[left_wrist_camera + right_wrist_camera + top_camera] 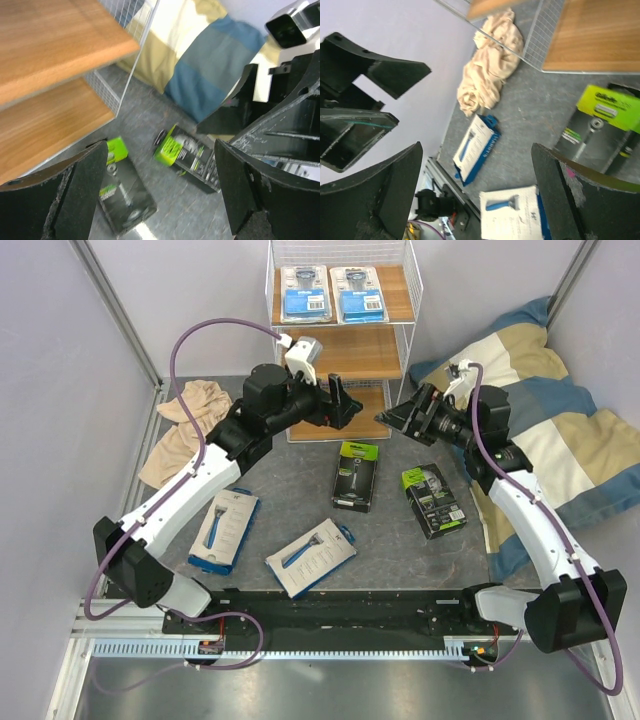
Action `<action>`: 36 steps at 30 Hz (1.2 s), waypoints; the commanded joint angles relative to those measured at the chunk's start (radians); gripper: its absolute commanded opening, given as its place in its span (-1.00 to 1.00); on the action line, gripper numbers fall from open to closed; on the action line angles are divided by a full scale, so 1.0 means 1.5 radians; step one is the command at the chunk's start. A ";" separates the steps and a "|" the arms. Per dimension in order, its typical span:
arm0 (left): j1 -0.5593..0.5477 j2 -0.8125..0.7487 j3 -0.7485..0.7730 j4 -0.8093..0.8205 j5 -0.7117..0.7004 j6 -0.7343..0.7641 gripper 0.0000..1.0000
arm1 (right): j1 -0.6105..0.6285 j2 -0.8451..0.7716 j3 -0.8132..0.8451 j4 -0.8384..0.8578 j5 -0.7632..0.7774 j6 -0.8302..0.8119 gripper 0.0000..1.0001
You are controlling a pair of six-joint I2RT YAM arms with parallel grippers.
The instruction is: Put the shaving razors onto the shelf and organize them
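Two white-and-blue blister cards point(306, 293) point(358, 293) lie side by side on the top board of the white wire shelf point(414, 300). Two black-and-green boxes point(356, 475) point(433, 499) lie on the grey table; both show in the left wrist view point(120, 192) point(192, 155). Two white packs with blue razors point(224, 529) point(311, 558) lie near the front; both show in the right wrist view point(475, 147) point(512, 215). My left gripper point(345, 400) is open and empty in front of the lower boards. My right gripper point(398, 417) is open and empty, right of the shelf.
A crumpled beige cloth point(185, 420) lies at the left by the wall point(487, 82). A blue, grey and cream striped cushion point(560, 410) fills the right side. The two grippers are close to each other in front of the shelf.
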 commanded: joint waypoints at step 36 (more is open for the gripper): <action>-0.007 -0.081 -0.404 -0.171 0.054 -0.066 0.79 | 0.290 -0.065 -0.400 0.014 0.124 0.035 0.96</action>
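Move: The tan Harry's razor pack near the table's front edge lies about 21 cm back, 6 cm left and 34 cm below the left hand; from the right hand it is about 19 cm back, 16 cm left and 31 cm below. Counted from the right hand, the green-topped black razor box lies 1 cm back and 6 cm left, the second black box 6 cm back and 11 cm right, both on the table. The other tan pack is about 14 cm back and 25 cm left of the left hand. Down and back from the shelf, both empty hands sink together towards the Harry's pack near the table's front edge. The left drops some 24 cm, drawing back 10 and drifting left; the right sinks about 21 cm and comes back 14, swinging left only late. Both tip their fingers downward, the left more steeply, and stay wide open, touching nothing. ##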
